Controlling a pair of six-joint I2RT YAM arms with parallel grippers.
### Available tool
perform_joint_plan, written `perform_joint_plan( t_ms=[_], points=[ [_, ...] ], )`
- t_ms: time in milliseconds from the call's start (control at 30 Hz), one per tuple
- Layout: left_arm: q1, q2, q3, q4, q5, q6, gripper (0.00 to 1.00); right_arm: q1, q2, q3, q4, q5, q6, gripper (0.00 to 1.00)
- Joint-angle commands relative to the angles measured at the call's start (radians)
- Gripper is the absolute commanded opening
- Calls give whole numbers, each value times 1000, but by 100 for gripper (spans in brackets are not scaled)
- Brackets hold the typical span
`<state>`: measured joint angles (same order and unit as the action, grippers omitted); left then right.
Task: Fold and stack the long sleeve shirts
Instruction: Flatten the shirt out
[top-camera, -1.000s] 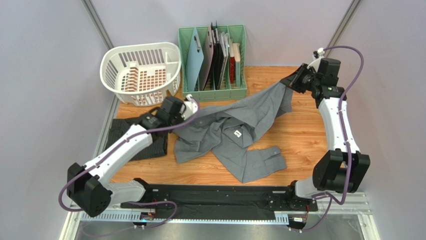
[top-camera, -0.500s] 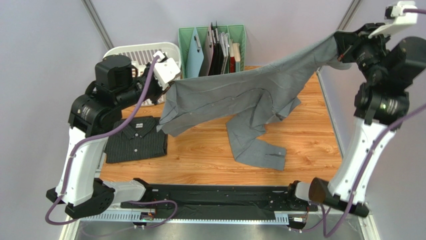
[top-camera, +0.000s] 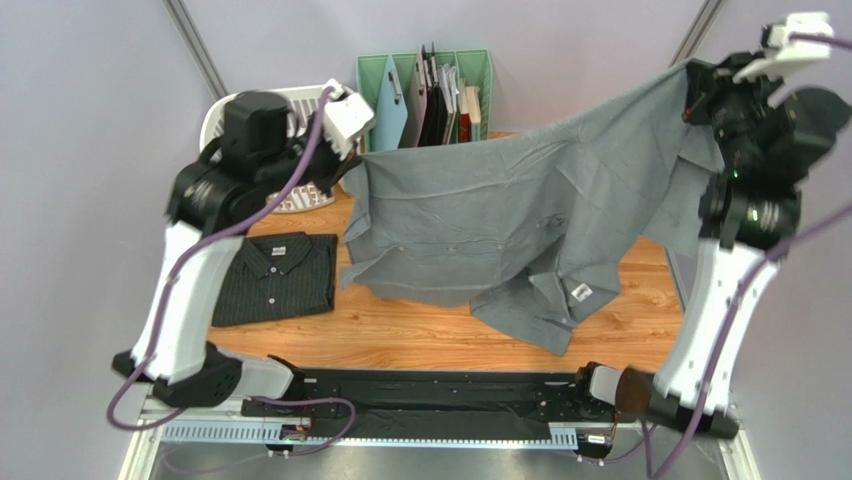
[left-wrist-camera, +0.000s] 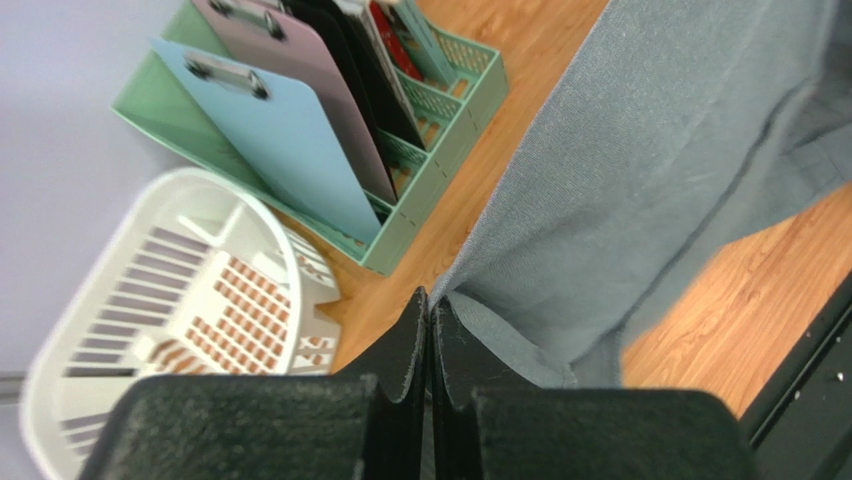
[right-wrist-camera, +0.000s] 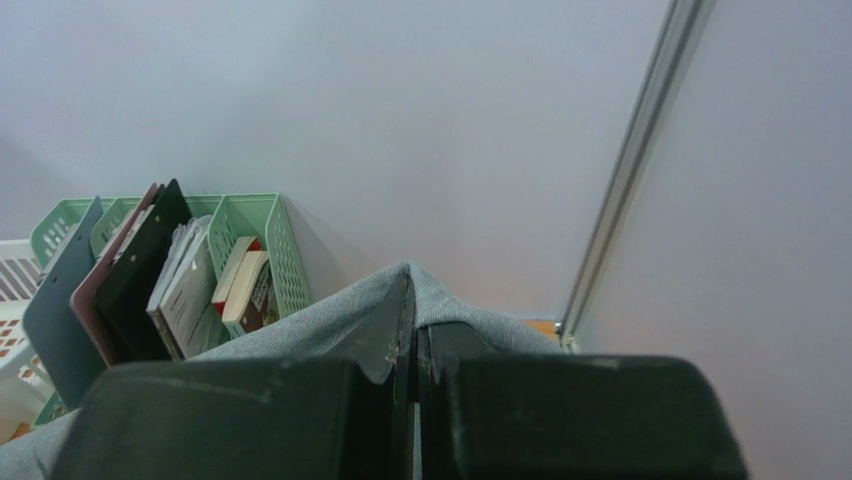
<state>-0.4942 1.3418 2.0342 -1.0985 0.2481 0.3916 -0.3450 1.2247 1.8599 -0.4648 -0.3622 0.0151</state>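
The plain grey shirt (top-camera: 500, 210) hangs spread in the air between both arms, its lower part drooping toward the wooden table (top-camera: 420, 330). My left gripper (top-camera: 352, 160) is shut on the shirt's left edge; the left wrist view shows the grey cloth (left-wrist-camera: 640, 180) pinched at the fingertips (left-wrist-camera: 412, 312). My right gripper (top-camera: 690, 90) is shut on the shirt's right corner, raised high; in the right wrist view the cloth (right-wrist-camera: 330, 315) drapes over the closed fingers (right-wrist-camera: 400, 335). The dark pinstriped shirt (top-camera: 275, 275) lies folded on the table's left side.
A white laundry basket (top-camera: 225, 110) stands at the back left, partly behind my left arm. A green file rack (top-camera: 425, 95) with clipboards and books stands at the back centre. Grey walls enclose the table on both sides.
Both arms have lifted the grey shirt off the table and pulled it apart. It now hangs wider and flatter, and the dangling sleeve has risen off the wood.
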Motion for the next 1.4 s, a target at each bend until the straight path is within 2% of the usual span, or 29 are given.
perform_joint_plan(
  t_ms=[0,100,133,167,233,300,333,367,433,500,533,567,600,667,700,733,767,800,900,1000,1033,1100,1133,1167,1200,1233,1267,1300,1367],
  points=[
    [108,204,84,107,31,-100,0,3,316,181,28,3,112,0],
    [158,360,337,120,14,-145,0,3,565,601,-41,5,210,0],
    [170,426,421,117,35,-158,0,3,663,827,-46,5,230,0],
    [187,454,590,115,39,-183,0,1,686,907,-37,9,253,0],
    [200,476,726,121,93,-201,0,-8,664,952,56,40,311,0],
    [201,410,710,207,124,-218,0,-43,468,737,267,69,336,0],
    [201,292,643,251,150,-223,0,-57,393,638,338,127,326,0],
    [201,220,466,300,164,-223,0,-75,245,472,397,155,304,0],
    [201,40,297,394,222,-183,0,-89,146,379,451,184,223,0],
    [200,-39,112,344,273,-104,0,-109,29,206,421,193,128,0],
    [200,-97,53,304,336,-59,0,-121,-2,138,382,125,106,0],
    [197,-130,-97,275,350,-25,0,-129,-34,75,338,73,13,0],
    [198,-160,-177,246,355,7,0,-129,-109,-85,237,19,-42,0],
    [191,-229,-402,198,388,139,0,-129,-177,-235,105,-157,-166,0],
    [183,-246,-472,163,387,174,0,-129,-204,-311,-99,-241,-399,0],
    [177,-271,-539,148,393,247,0,-129,-255,-438,-212,-365,-529,0],
    [154,-279,-663,129,387,283,0,-127,-280,-509,-321,-394,-649,0],
    [137,-297,-727,124,373,306,0,-126,-303,-569,-516,-405,-931,0],
    [39,-311,-945,143,283,415,0,-124,-416,-783,-752,-341,-1327,0],
    [-27,-311,-1077,166,224,451,0,-124,-528,-918,-900,-223,-1510,0],
    [-32,-305,-1095,163,223,457,0,-124,-543,-930,-952,-215,-1617,4],
    [-40,-282,-1118,135,212,460,7,-123,-556,-933,-1104,-192,-1708,30],
    [-41,-271,-1114,118,201,461,16,-123,-554,-927,-1138,-182,-1744,52],
    [-41,-262,-1093,71,195,463,30,-123,-544,-904,-1159,-175,-1745,62],
    [-41,-250,-1080,45,192,480,37,-123,-530,-891,-1189,-155,-1745,68],
    [-41,-247,-1068,22,189,484,44,-123,-518,-871,-1195,-152,-1736,84],
    [-40,-247,-1047,-12,188,489,54,-123,-498,-849,-1195,-152,-1688,90],
    [-38,-253,-1036,-23,191,490,55,-123,-451,-793,-1195,-168,-1660,97],
    [-38,-253,-1010,-44,209,483,56,-123,-381,-736,-1195,-201,-1560,99]
  ],
)
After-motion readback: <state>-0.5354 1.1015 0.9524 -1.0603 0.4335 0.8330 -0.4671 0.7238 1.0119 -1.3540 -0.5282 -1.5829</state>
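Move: Both hands hold the gray shirt stretched between them, high in the air. The left hand's setting-down spot, bare table near the front edge, is about 11 cm back, 3 cm left and 41 cm below; the folded striped shirt lies some 20 cm left and 3 back, the white basket 18 left and 25 ahead, the green rack 13 right and 28 ahead. The right hand's spot is about 17 cm back, 3 left and 52 down, with the rack 38 left and 27 ahead. Keeping their pinch on the gray shirt, both hands fling it together: a fast swing forward of nearly 20 cm, dipping slightly, then back past the start to 7 cm behind it on the left and 14 on the right, climbing to some 12 cm above it. Then both sweep steeply down towards the front of the table, the left about 45 cm and the right over 50, drawing a little farther back as the fingers tip downward, and the fingers open to let the cloth go, wider on the right, before the hands ease up a few centimetres. ##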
